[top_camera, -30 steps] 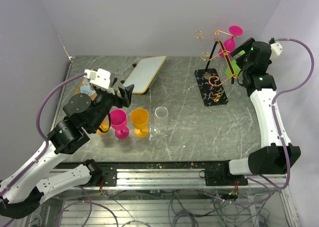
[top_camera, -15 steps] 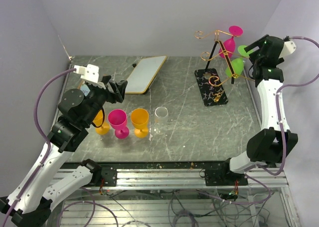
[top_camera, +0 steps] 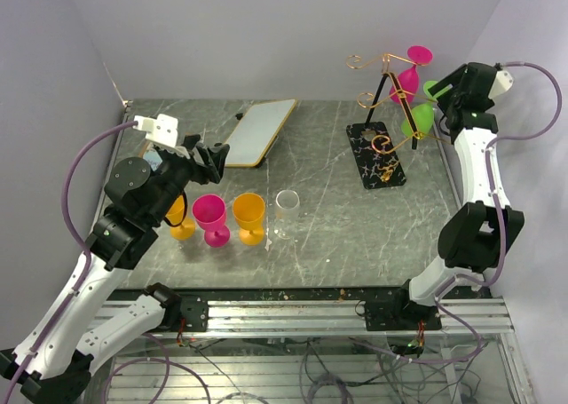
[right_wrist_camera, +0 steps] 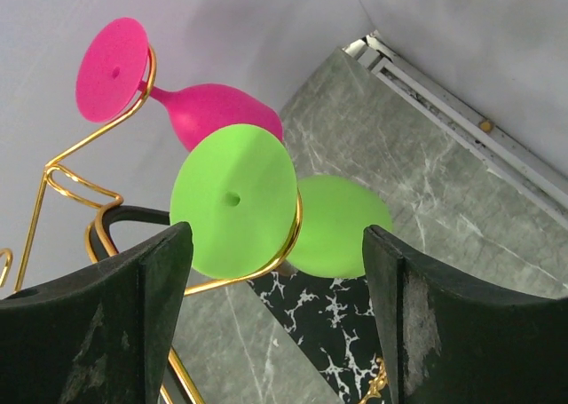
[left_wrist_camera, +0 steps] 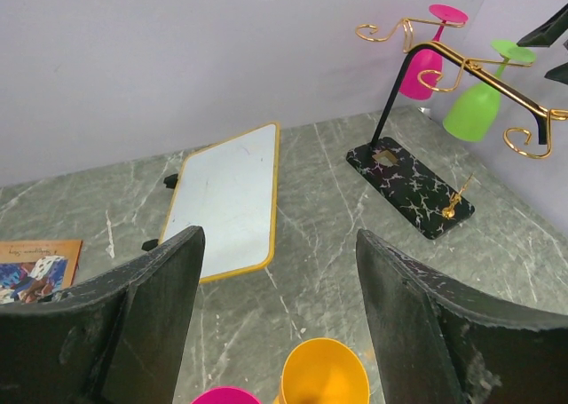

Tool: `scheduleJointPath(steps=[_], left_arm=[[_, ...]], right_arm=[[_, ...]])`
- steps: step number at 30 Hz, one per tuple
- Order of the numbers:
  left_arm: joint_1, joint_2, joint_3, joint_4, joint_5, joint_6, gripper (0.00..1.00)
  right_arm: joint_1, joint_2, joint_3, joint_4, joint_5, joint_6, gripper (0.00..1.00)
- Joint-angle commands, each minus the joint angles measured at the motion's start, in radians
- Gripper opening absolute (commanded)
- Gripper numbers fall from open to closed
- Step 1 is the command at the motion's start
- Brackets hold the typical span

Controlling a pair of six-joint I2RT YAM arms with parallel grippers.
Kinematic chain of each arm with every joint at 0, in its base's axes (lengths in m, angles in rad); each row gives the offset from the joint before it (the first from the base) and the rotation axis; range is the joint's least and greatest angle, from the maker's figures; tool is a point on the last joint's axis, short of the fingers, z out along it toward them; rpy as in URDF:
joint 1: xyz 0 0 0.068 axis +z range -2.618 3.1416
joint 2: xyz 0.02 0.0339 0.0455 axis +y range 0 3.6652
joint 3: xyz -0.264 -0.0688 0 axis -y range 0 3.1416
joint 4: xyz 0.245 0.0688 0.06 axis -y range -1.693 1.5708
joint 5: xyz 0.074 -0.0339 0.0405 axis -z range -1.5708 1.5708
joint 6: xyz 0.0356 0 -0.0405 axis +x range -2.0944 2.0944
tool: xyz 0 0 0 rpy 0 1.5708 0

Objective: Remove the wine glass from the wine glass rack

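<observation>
The wine glass rack is a copper-gold wire stand on a black veined base at the back right. A green wine glass and a pink wine glass hang from it upside down. My right gripper is open, raised beside the green glass's foot. In the right wrist view the green foot rests in a wire loop just beyond the open right gripper, and the fingers do not touch it. My left gripper hovers open above the cups at the left, empty.
On the table's left stand an orange cup, a pink cup, another orange cup and a clear glass. A white board with a yellow rim lies behind them. A book lies at the far left.
My right arm has moved and lowered the gripper to the green glass's foot, its jaws narrowing slightly. The left arm shifted slightly, then stayed still.
</observation>
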Motion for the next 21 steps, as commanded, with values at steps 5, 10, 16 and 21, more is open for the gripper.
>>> scheduleJointPath(steps=[5, 10, 16, 21], left_arm=[[0.005, 0.006, -0.001, 0.050, 0.023, -0.007, 0.80], [0.006, 0.008, -0.002, 0.051, 0.024, -0.006, 0.80], [0.005, 0.011, -0.003, 0.051, 0.023, -0.006, 0.80], [0.006, 0.014, -0.003, 0.051, 0.020, -0.009, 0.80]], right_arm=[[-0.007, 0.051, 0.072, -0.006, 0.015, -0.032, 0.71], [-0.009, 0.067, 0.078, 0.001, 0.022, -0.023, 0.67], [-0.009, 0.090, 0.074, 0.008, 0.018, -0.007, 0.59], [-0.009, 0.109, 0.096, -0.017, 0.023, -0.017, 0.56]])
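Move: The green wine glass hangs foot-up, its middle about 5 cm ahead of the right hand, 2 cm to its left and 9 cm below; its foot is only some 5 cm beneath the hand. The pink wine glass hangs roughly 15 cm ahead, 5 cm left, 8 cm below; the rack's base plate lies about 13 cm left, 1 cm back and 28 cm down. From the left hand the green glass is some 28 cm ahead, 55 cm right, 16 cm below. Still on its rack hoop, the green glass is closed in on by the empty right hand, which eases forward and down about 3 cm in all, slowing briefly midway, its attitude nearly unchanged. Its open fingers draw partly together, one passing over the green foot and the other over the bowl side, without shutting; contact can't be made out. ##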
